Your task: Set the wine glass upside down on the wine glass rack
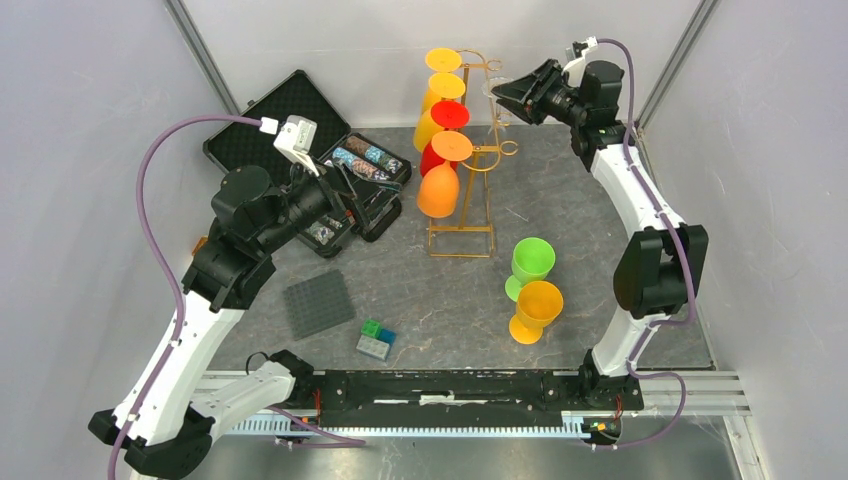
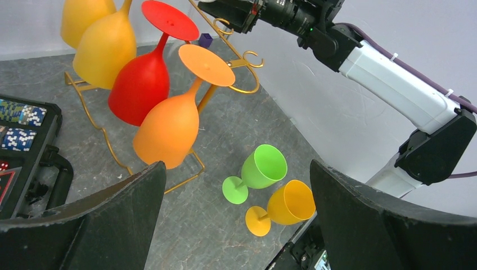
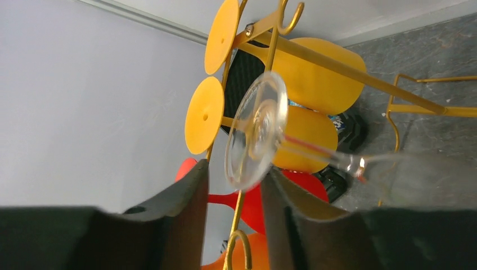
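The gold wire wine glass rack (image 1: 462,235) stands at the back of the table. Yellow, red and orange glasses hang upside down along its left side. A clear wine glass (image 3: 256,132) hangs by its foot near the rack's top right arm (image 3: 315,53), with its stem running down to a blurred bowl. My right gripper (image 3: 233,174) is right at that foot, jaws parted, with a gap showing beside the foot's rim. From above, the right gripper (image 1: 503,95) sits at the rack's upper right. My left gripper (image 2: 236,225) hangs wide open and empty, left of the rack.
A green glass (image 1: 530,262) and an orange-yellow glass (image 1: 537,305) stand on the table, right of the rack base. An open black case of chips (image 1: 330,170) lies at the back left. A grey baseplate (image 1: 318,303) and small blocks (image 1: 376,340) lie near the front.
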{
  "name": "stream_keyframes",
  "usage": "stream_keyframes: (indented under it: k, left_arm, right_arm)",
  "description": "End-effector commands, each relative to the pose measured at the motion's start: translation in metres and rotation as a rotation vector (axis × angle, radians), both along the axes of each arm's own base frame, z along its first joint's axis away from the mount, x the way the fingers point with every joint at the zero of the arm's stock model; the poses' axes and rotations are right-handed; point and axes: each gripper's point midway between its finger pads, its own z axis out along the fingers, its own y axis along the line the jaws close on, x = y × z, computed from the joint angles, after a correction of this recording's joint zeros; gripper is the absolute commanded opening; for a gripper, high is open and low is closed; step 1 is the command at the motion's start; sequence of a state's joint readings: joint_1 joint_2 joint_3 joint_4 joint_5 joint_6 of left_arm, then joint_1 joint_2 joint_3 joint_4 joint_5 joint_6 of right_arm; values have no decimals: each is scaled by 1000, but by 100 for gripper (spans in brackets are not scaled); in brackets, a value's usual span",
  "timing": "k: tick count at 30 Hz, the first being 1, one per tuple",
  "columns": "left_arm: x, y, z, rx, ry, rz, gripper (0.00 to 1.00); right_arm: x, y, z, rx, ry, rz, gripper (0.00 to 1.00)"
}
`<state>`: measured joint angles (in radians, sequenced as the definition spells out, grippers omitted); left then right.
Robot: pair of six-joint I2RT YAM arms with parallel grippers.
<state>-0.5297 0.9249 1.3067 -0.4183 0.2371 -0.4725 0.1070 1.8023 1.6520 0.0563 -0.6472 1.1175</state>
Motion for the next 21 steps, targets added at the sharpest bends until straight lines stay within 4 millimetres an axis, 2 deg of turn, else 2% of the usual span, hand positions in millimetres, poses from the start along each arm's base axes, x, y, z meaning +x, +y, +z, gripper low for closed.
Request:
stream_keyframes:
  k: [1, 5, 6, 7, 16, 21]
  left_arm:
    - [-1, -1, 7, -35, 0, 4, 100]
    - [0, -1, 5, -34, 4, 3, 100]
    - [0, -1, 4, -33, 6, 4, 100]
    - [0, -1, 4, -31, 6, 5, 100]
    - [0, 0, 3, -33, 5, 9, 100]
    - [1, 1, 3, -26, 9, 15, 100]
  right_arm:
    - [-4, -2, 28, -44, -99, -12, 51]
    - [-5, -5, 27, -74, -103, -21, 73]
    - [-6, -6, 22, -82, -81, -26, 92]
    - [-7, -7, 22, -88, -79, -33, 98]
    - [-16, -16, 29, -137, -115, -72, 98]
    - [-21, -29, 27, -197, -123, -120, 98]
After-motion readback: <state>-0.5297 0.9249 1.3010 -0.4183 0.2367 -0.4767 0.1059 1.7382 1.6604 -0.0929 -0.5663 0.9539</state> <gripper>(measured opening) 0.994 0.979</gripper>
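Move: The clear wine glass hangs upside down on the rack's right side, its middle about 2 cm ahead of the right hand, 2 cm left and 8 cm below, with the fingers already loosening at its foot. The near yellow glass hangs some 8 cm left of it, and the red one 7 cm left and 7 cm nearer. From the left hand the clear glass is roughly 28 cm ahead, 20 cm right and 14 cm below. The right fingers spread wide as the hand dips, rises and backs about 2 cm rightward off the glass. ##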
